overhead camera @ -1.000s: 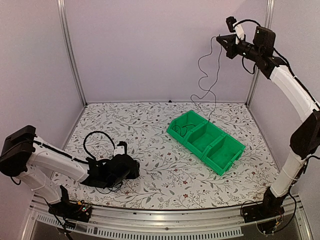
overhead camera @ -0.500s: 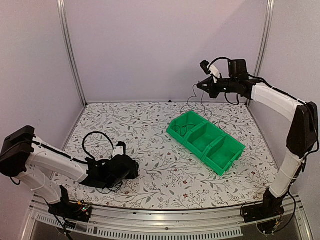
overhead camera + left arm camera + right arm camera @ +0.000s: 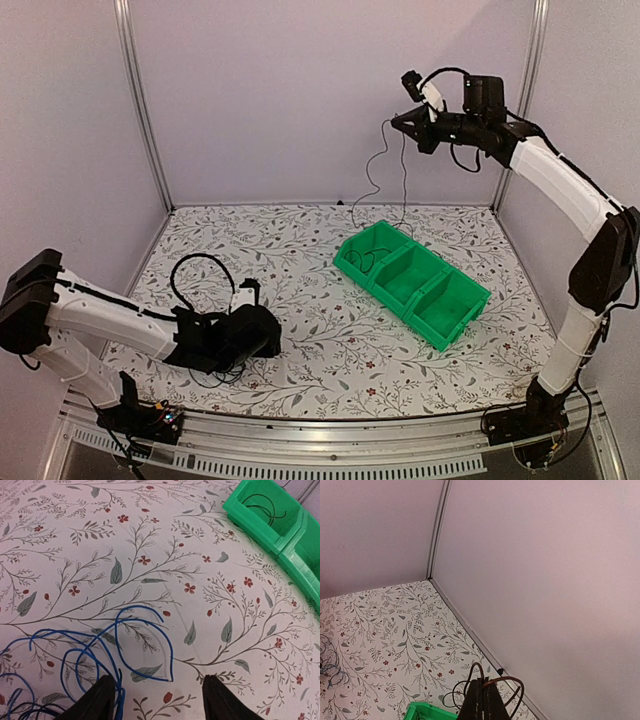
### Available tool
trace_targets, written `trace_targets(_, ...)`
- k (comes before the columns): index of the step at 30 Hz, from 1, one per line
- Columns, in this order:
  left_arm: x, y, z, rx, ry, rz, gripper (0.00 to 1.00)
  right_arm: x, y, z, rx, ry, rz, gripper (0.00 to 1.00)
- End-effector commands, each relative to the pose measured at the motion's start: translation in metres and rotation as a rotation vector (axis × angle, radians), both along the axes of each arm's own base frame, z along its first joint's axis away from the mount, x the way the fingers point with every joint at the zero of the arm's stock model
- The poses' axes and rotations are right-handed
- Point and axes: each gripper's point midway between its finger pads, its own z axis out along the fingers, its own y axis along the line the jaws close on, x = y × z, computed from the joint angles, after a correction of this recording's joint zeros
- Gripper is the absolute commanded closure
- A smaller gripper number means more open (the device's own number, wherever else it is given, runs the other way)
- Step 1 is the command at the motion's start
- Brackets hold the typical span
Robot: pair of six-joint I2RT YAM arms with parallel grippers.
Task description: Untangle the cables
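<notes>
My right gripper (image 3: 395,120) is raised high near the back wall, shut on a thin dark cable (image 3: 369,180). The cable hangs in loose waves down to the far-left compartment of the green bin (image 3: 412,282), where a coil (image 3: 365,262) lies. In the right wrist view the closed fingers (image 3: 485,702) pinch the cable's loops (image 3: 503,678). My left gripper (image 3: 265,335) sits low on the table at the front left, open and holding nothing. In the left wrist view (image 3: 160,702) loose thin wires (image 3: 115,632), blue-looking here, lie on the cloth beside its left finger (image 3: 100,700).
The table has a floral cloth (image 3: 300,250). The green three-compartment bin also shows in the left wrist view (image 3: 270,525) and the right wrist view (image 3: 427,712). Walls and metal corner posts (image 3: 140,100) close in the back and sides.
My right gripper dipped towards the bin half a second ago and has risen again with the cable, ending left of where it began. My left gripper has shifted slightly right.
</notes>
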Motion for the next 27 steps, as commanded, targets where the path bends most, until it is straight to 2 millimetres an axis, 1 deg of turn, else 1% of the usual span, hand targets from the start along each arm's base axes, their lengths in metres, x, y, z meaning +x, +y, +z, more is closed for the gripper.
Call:
trace_targets(1, 0.0, -0.002, 0.037, 0.056, -0.049, -0.025, 0.38, -0.004, -0.001, 0.061, 0.038, -0.099, -0.002, 1.0)
trace_targets(2, 0.0, -0.002, 0.042, 0.051, -0.053, -0.026, 0.38, -0.006, -0.002, 0.076, 0.05, -0.128, -0.002, 1.0)
trace_targets(4, 0.001, -0.004, 0.049, 0.039, -0.056, -0.03, 0.38, -0.009, -0.002, 0.1, 0.07, -0.183, -0.007, 1.0)
trace_targets(7, 0.0, -0.004, 0.053, 0.028, -0.051, -0.023, 0.38, -0.02, -0.002, 0.134, 0.09, -0.274, -0.012, 1.0)
trace_targets(11, -0.001, -0.005, 0.052, 0.02, -0.043, -0.018, 0.39, -0.041, -0.001, 0.172, 0.112, -0.394, -0.019, 1.0)
trace_targets(13, -0.001, -0.005, 0.051, 0.019, -0.038, -0.018, 0.38, -0.056, -0.003, 0.195, 0.132, -0.448, -0.022, 1.0)
trace_targets(15, -0.002, -0.007, 0.05, 0.017, -0.032, -0.026, 0.39, -0.06, -0.003, 0.202, 0.137, -0.46, -0.02, 1.0)
trace_targets(17, -0.003, -0.009, 0.048, 0.02, -0.029, -0.035, 0.38, -0.057, -0.002, 0.196, 0.13, -0.444, -0.023, 1.0)
trace_targets(18, -0.002, -0.01, 0.048, 0.022, -0.028, -0.036, 0.38, -0.053, -0.001, 0.188, 0.121, -0.425, -0.025, 1.0)
trace_targets(19, -0.002, -0.01, 0.047, 0.024, -0.026, -0.037, 0.39, -0.049, 0.001, 0.178, 0.109, -0.406, -0.028, 1.0)
trace_targets(21, -0.002, -0.013, 0.047, 0.024, -0.023, -0.041, 0.38, -0.039, 0.005, 0.152, 0.078, -0.362, -0.03, 1.0)
trace_targets(23, -0.002, -0.015, 0.046, 0.022, -0.022, -0.046, 0.38, -0.033, 0.008, 0.126, 0.055, -0.32, -0.027, 1.0)
trace_targets(27, -0.002, -0.016, 0.042, 0.031, -0.015, -0.049, 0.38, -0.033, 0.01, 0.089, 0.038, -0.254, -0.016, 1.0)
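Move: The green bin, over which the right hand already holds up a thin dark cable, has its middle about 7 cm to that hand's right, level with it fore and aft and some 37 cm below; the black cable loop inside is about 9 cm ahead, straight below otherwise. The blue cable pile lies roughly 7 cm left of the open left hand, 1 cm back and 5 cm below. The dark cable stays pinched in the shut right fingers as the right hand jerks it up about 19 cm above the green bin, drawing back some 5 cm and tipping its fingers up 25 degrees, then starts down again by 7 cm. The open left hand lifts quickly off the table side of the blue pile by about 5 cm and then hovers, easing slightly down. ##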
